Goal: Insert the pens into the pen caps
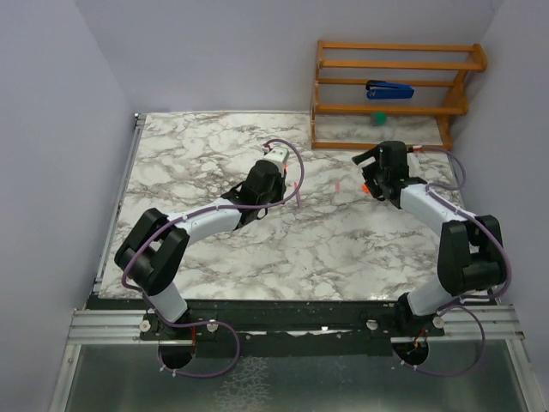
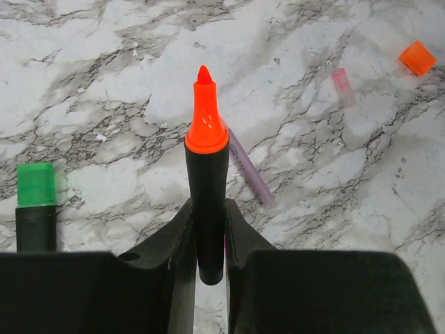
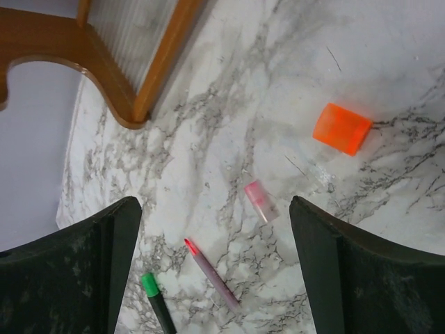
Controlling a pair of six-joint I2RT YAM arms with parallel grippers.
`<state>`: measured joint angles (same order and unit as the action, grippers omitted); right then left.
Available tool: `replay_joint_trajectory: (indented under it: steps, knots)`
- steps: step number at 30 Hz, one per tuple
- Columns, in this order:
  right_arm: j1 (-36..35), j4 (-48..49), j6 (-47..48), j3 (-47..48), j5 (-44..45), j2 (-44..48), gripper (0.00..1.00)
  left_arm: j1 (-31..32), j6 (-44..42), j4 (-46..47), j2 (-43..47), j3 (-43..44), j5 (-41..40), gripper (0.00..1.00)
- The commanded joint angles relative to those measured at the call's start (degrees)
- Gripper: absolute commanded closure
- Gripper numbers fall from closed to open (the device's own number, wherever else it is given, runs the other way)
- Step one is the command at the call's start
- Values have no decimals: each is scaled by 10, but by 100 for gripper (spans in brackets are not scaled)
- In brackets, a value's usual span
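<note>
My left gripper (image 2: 207,233) is shut on a black pen (image 2: 207,202) whose bare orange tip (image 2: 204,125) points away from me, above the marble. The slim pink pen (image 2: 247,168) lies just beyond it, and a black pen with a green end (image 2: 35,202) lies to the left. A pink cap (image 2: 343,87) and the orange cap (image 2: 417,58) lie at the far right. My right gripper (image 3: 215,209) hangs open over the table, with the pink cap (image 3: 261,201) between its fingers' line and the orange cap (image 3: 341,128) beyond. From above, the orange cap (image 1: 366,188) sits by the right gripper (image 1: 367,172).
A wooden rack (image 1: 390,86) stands at the back right with a blue stapler-like object (image 1: 390,88) on a shelf. A small green cap (image 1: 378,118) lies under it. The marble table (image 1: 214,146) is walled in on three sides.
</note>
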<state>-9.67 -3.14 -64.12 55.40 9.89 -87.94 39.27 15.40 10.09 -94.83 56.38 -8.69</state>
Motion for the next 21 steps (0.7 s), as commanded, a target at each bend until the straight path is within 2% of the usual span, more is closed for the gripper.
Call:
replay_joint_trajectory:
  steps: [1, 11, 21]
  knots:
    - [0, 26, -74, -29, -34, -33, 8, -1, -12, -7, 12, -6, -4, 100]
    - [1, 59, -112, -24, -28, -91, 8, 0, -18, -11, 5, 0, 3, 100]
    - [11, 34, -130, 0, -11, -134, 8, -3, -27, -23, 1, 14, 0, 100]
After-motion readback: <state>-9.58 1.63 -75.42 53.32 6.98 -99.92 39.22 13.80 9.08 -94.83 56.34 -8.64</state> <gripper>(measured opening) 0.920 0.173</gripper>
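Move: The orange cap lies on the table some 11 cm below the right hand, about 3 cm to its right and level with it in reach. The pink cap lies about 8 cm left of the orange cap and level with it, the pink pen 19 cm left of it and 2 cm nearer; the rack's front rail runs about 12 cm beyond it. From the left hand, which keeps the orange highlighter, the orange cap is about 22 cm right, 4 cm ahead and 10 cm down. The orange cap is what the empty right hand sinks towards, dropping about 8 cm nearly straight down, quick at first, then slower, with a slight drift left. Its wrist tips further downward and rolls its left side up, each by roughly 10 degrees; the fingers stay wide open and nothing is seen to be gripped yet. ##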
